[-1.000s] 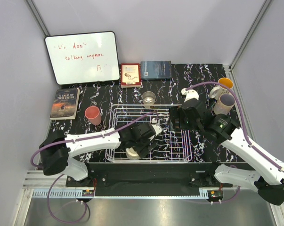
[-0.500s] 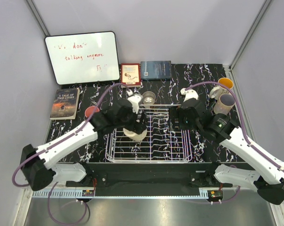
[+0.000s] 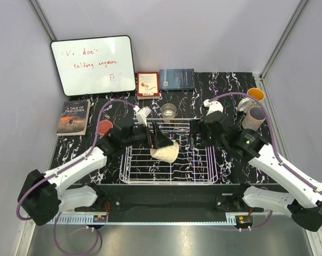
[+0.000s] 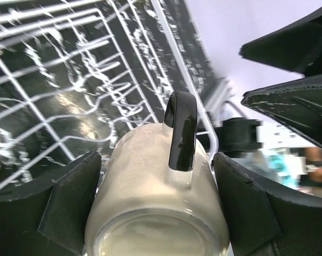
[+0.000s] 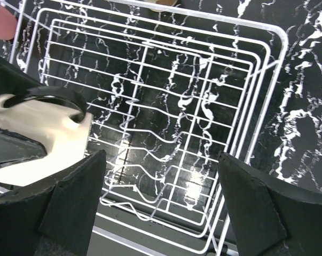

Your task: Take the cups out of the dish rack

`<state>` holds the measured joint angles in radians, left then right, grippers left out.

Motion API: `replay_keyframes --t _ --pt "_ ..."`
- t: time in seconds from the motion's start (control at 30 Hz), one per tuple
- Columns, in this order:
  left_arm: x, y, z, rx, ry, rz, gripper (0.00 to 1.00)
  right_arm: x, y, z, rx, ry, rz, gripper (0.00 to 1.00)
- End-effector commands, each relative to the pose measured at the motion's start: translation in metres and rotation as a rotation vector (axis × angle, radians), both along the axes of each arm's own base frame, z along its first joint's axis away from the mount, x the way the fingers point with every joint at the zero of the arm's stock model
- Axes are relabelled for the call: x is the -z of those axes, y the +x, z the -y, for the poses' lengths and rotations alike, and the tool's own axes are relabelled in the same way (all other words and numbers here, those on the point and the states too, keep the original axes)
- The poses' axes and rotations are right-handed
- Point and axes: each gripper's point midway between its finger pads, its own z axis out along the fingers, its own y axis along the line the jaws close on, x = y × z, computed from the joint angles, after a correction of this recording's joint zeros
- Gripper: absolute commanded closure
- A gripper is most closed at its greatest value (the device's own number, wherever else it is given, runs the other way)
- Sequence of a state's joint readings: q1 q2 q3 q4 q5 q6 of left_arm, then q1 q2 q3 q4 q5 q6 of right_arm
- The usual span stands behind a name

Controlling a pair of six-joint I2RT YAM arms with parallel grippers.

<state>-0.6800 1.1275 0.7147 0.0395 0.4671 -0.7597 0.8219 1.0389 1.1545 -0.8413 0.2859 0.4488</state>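
My left gripper (image 3: 162, 145) is shut on a cream mug (image 3: 165, 152) with a black handle, holding it on its side above the middle of the white wire dish rack (image 3: 205, 172). In the left wrist view the mug (image 4: 150, 197) fills the gap between both fingers (image 4: 70, 205), handle up. My right gripper (image 3: 196, 134) hovers open over the rack's back right; its wrist view shows bare rack wires (image 5: 203, 122) below and the held mug (image 5: 35, 141) at the left. Off the rack stand a clear glass (image 3: 169, 112), a pink tumbler (image 3: 103, 127), a yellow-inside mug (image 3: 255, 95) and a lavender mug (image 3: 255, 117).
A whiteboard (image 3: 94, 64) leans at the back left. Two books (image 3: 148, 85) (image 3: 177, 79) lie flat by the back wall and another book (image 3: 73, 117) lies at the left. The two arms are close together over the rack.
My left arm has lifted the cream mug out of the rack's front left and carried it back and then right, over the rack's middle. My right gripper has edged slightly left.
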Motion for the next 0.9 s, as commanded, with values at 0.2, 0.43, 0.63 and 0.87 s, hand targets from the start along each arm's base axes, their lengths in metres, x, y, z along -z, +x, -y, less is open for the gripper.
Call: replay_keyframes --t 0.2,0.43,0.63,0.87 --pt "-0.078 0.008 -0.002 -0.110 -0.537 0.078 1.00 -0.045 -0.014 -0.032 -0.062 0.370 0.092 0.07" --pt "-0.090 0.026 0.003 -0.129 -0.649 0.089 1.00 -0.072 -0.029 -0.053 -0.167 0.542 0.102 0.10" --pt "-0.115 0.033 0.019 -0.047 -0.718 0.087 1.00 -0.085 -0.034 -0.065 -0.252 0.550 0.107 0.11" --pt "-0.129 0.038 0.030 0.004 -0.733 0.092 1.00 -0.087 -0.032 -0.066 -0.258 0.542 0.118 0.11"
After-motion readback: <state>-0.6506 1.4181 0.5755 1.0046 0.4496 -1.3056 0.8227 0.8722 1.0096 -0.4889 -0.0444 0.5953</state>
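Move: The cup already hangs in the left hand. The open right fingers it is being taken to are some 13 cm to that hand's right, 1 cm ahead and 4 cm above. From the right hand the cup lies about 13 cm left, 3 cm back and 5 cm below. The silver cup stands roughly 21 cm ahead of the left hand, 2 cm right and 14 cm below; the rack's middle is some 3 cm ahead, 2 cm right and 17 cm below. Keeping its pinch on the cup, the left hand first mostly turns, swinging its fingers up some 30 degrees to near level, then lifts about 5 cm while going forward and to the right, towards the right hand. The right hand comes left and up about 5 cm each, drawing slightly back, fingers open and swung leftward to face the cup's mouth; no right-hand grip on the cup yet. ##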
